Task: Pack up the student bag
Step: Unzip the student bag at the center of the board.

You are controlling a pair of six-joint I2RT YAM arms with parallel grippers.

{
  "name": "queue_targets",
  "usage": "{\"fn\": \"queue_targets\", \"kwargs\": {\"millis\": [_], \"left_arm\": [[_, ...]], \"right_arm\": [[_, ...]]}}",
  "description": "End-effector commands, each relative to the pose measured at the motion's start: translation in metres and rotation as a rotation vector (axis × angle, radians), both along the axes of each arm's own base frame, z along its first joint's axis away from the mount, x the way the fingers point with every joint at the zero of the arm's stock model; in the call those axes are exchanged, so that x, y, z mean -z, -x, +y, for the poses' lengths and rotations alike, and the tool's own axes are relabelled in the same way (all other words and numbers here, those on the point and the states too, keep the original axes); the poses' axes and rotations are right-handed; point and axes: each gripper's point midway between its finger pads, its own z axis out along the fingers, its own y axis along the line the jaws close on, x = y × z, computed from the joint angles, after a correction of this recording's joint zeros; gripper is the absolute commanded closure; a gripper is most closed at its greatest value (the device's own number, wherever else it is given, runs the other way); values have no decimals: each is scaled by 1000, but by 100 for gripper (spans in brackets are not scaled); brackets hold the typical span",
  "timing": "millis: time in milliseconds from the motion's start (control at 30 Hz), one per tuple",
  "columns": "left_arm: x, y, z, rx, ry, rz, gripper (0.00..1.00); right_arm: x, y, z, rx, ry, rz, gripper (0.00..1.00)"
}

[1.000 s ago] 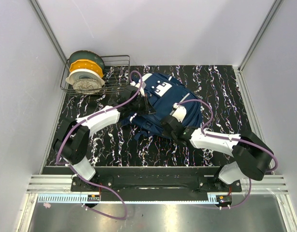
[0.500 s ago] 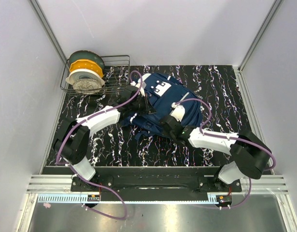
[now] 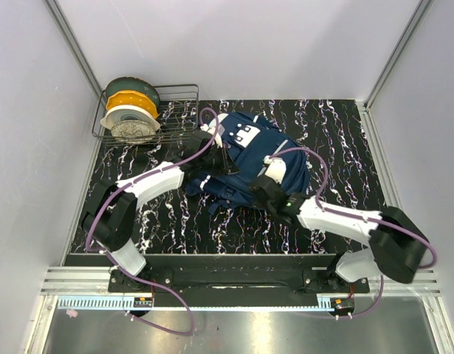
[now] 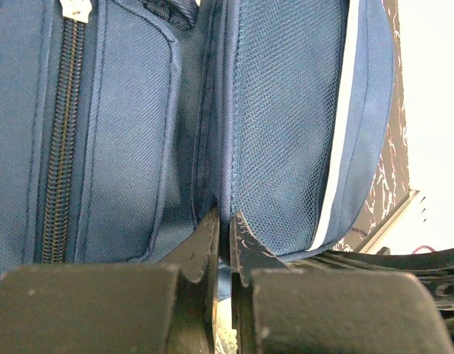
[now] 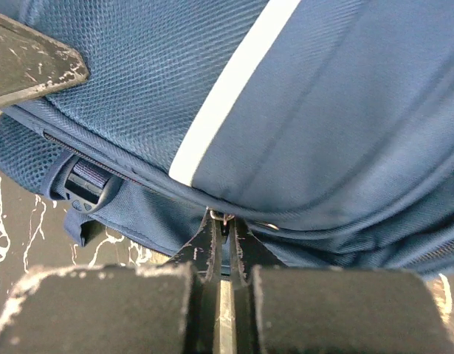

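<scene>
The student bag (image 3: 250, 147), navy with white stripes and patches, lies in the middle of the black marbled table. My left gripper (image 3: 225, 165) is at the bag's left side. In the left wrist view it (image 4: 223, 221) is shut on a fold of the bag's navy fabric (image 4: 286, 110), next to a zipper line (image 4: 60, 147). My right gripper (image 3: 255, 192) is at the bag's near edge. In the right wrist view it (image 5: 224, 223) is shut on a small metal zipper pull (image 5: 225, 217), just under a white stripe (image 5: 227, 81).
A wire rack (image 3: 179, 93) at the back left holds several plates and bowls. A black strap buckle (image 5: 83, 188) hangs at the bag's lower edge. Bare marbled table (image 3: 341, 147) lies to the right of the bag. Grey walls close in the table on three sides.
The right gripper's jaws parted briefly and shut again on the zipper pull. The right arm's elbow swung out to the right. The left arm has kept its hold.
</scene>
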Motion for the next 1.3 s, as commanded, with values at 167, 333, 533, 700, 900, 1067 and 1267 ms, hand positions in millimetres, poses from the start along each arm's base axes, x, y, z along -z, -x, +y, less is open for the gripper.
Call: {"fn": "queue_targets", "kwargs": {"millis": [167, 333, 533, 700, 900, 1067, 1267], "left_arm": [[-21, 7, 2, 69, -12, -50, 100], [-21, 7, 3, 79, -16, -55, 100], [-21, 3, 10, 88, -49, -72, 100], [-44, -2, 0, 143, -8, -112, 82], [-65, 2, -28, 212, -14, -146, 42], [-42, 11, -13, 144, -57, -103, 27], [-35, 48, 18, -79, 3, -28, 23]], "right_arm": [[-35, 13, -96, 114, 97, -108, 100], [-31, 22, -124, 163, 118, -100, 100], [-35, 22, -136, 208, 80, -98, 100], [-40, 27, -97, 84, -87, -55, 100], [-36, 33, -63, 15, -251, -3, 100], [-37, 33, -59, 19, -264, -3, 100], [-27, 33, -64, 46, -229, 17, 100]]}}
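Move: In the right fingers, already shut, is the student bag's zipper pull, with the bag's right corner, where the zip is heading, about 12 cm to the right, roughly level fore and aft and 5 cm lower. The white stripe's middle lies some 8 cm ahead and 4 cm right; the strap buckle is 10 cm left and 3 cm back. From the left hand, pinching a bag seam, the pull lies about 7 cm right, 5 cm back and 4 cm lower. Drawing the pull along the bag's near edge, the right hand goes about 8 cm right, rising 4 cm and easing back, then sinks a little and rolls its left side up some 10 degrees, grip kept. The left hand, still pinching the seam, gives about 2.5 cm back and right, then opens wide, lifts off the seam and drops back down, drawing back over the bag. ##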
